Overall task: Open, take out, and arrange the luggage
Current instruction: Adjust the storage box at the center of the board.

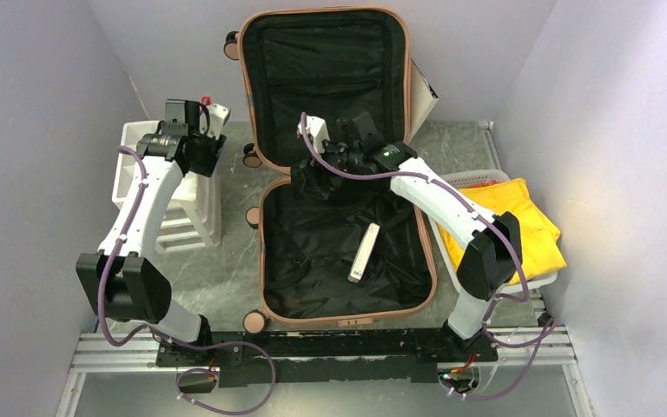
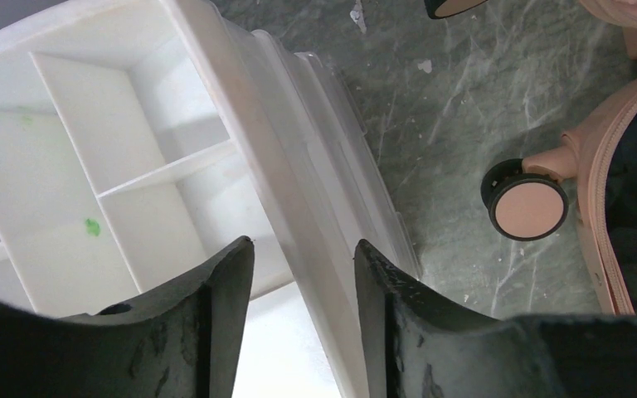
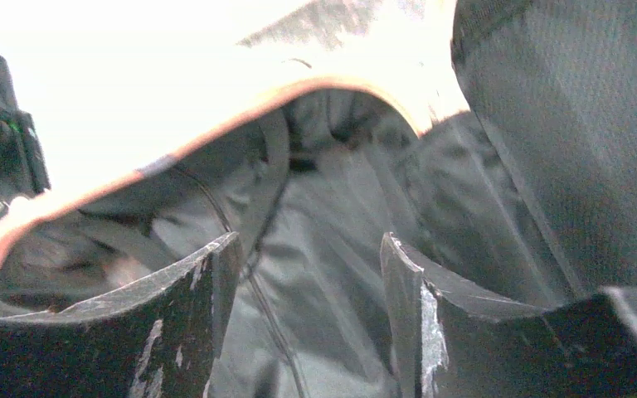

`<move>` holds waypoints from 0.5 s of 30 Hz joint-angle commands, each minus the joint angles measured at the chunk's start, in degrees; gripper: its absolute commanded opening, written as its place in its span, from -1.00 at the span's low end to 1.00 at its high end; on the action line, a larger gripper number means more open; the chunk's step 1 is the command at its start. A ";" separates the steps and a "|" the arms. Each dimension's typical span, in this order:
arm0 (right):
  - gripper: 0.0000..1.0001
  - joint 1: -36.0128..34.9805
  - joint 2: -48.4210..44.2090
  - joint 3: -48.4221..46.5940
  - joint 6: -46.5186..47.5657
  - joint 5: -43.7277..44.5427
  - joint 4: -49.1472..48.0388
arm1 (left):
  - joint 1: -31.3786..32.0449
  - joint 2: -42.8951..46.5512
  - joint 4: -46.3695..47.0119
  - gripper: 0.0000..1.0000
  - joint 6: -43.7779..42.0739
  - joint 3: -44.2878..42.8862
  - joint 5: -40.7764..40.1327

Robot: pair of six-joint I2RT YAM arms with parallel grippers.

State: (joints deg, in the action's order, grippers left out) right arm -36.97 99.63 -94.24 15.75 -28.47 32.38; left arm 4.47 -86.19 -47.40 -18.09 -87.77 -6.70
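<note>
The salmon-pink luggage (image 1: 313, 269) lies open in the middle of the table, its lid propped upright at the back and its black lining showing. A slim white bar (image 1: 363, 252) rests in the lower half. My right gripper (image 1: 310, 172) hovers at the hinge line, open, over folds of black lining (image 3: 340, 215) and near the pink rim (image 3: 216, 133). My left gripper (image 1: 211, 148) is off to the left of the case, open, above the wall of a white divided bin (image 2: 133, 182). That wall runs beneath the gap between its fingers (image 2: 216, 315). One black-and-pink wheel (image 2: 531, 207) shows beside it.
The white divided bin (image 1: 139, 165) tops a stack of white bins at the left. A white basket (image 1: 478, 178) holding yellow cloth (image 1: 521, 226) stands right of the case. A white board (image 1: 425, 95) leans behind the lid. Grey walls close in on three sides.
</note>
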 commanded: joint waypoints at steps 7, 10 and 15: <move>0.39 -3.81 6.35 -3.31 -25.90 -9.96 -25.19 | -1.20 -4.19 -0.80 -0.61 1.00 -2.99 0.96; 0.38 -4.45 11.57 -4.88 -34.35 -14.33 -30.66 | -2.60 -4.70 -1.57 -0.88 0.78 -3.26 2.06; 0.43 -8.23 18.23 -10.33 -33.06 -16.95 -30.03 | -5.08 -3.68 -2.57 -0.90 -0.24 -4.44 5.58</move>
State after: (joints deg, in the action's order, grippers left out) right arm -42.11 114.69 -100.68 -12.75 -40.18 7.16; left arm 0.75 -89.62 -48.25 -15.79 -90.06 -5.82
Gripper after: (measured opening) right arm 0.702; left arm 0.092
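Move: The left hand already straddles the storage box's right rim, which lies about 1 cm ahead and 1 cm below its finger point; the suitcase's near wheel is some 12 cm back, 9 cm right and 18 cm down. The right hand has the suitcase's left rim about 15 cm to its left, level fore and aft, 12 cm below; that wheel is 18 cm left and 8 cm back, the white bar some 17 cm back and 13 cm right, low down. Sinking and reaching forward about a centimetre, the left hand shuts its half-open fingers on the storage box's right rim, pinches the wall, then draws it some 2 cm left. Meanwhile the right hand swings about 12 cm left towards the suitcase's left rim, arcing up some 4 cm and back down, open, its wrist turning roughly 25 degrees. ##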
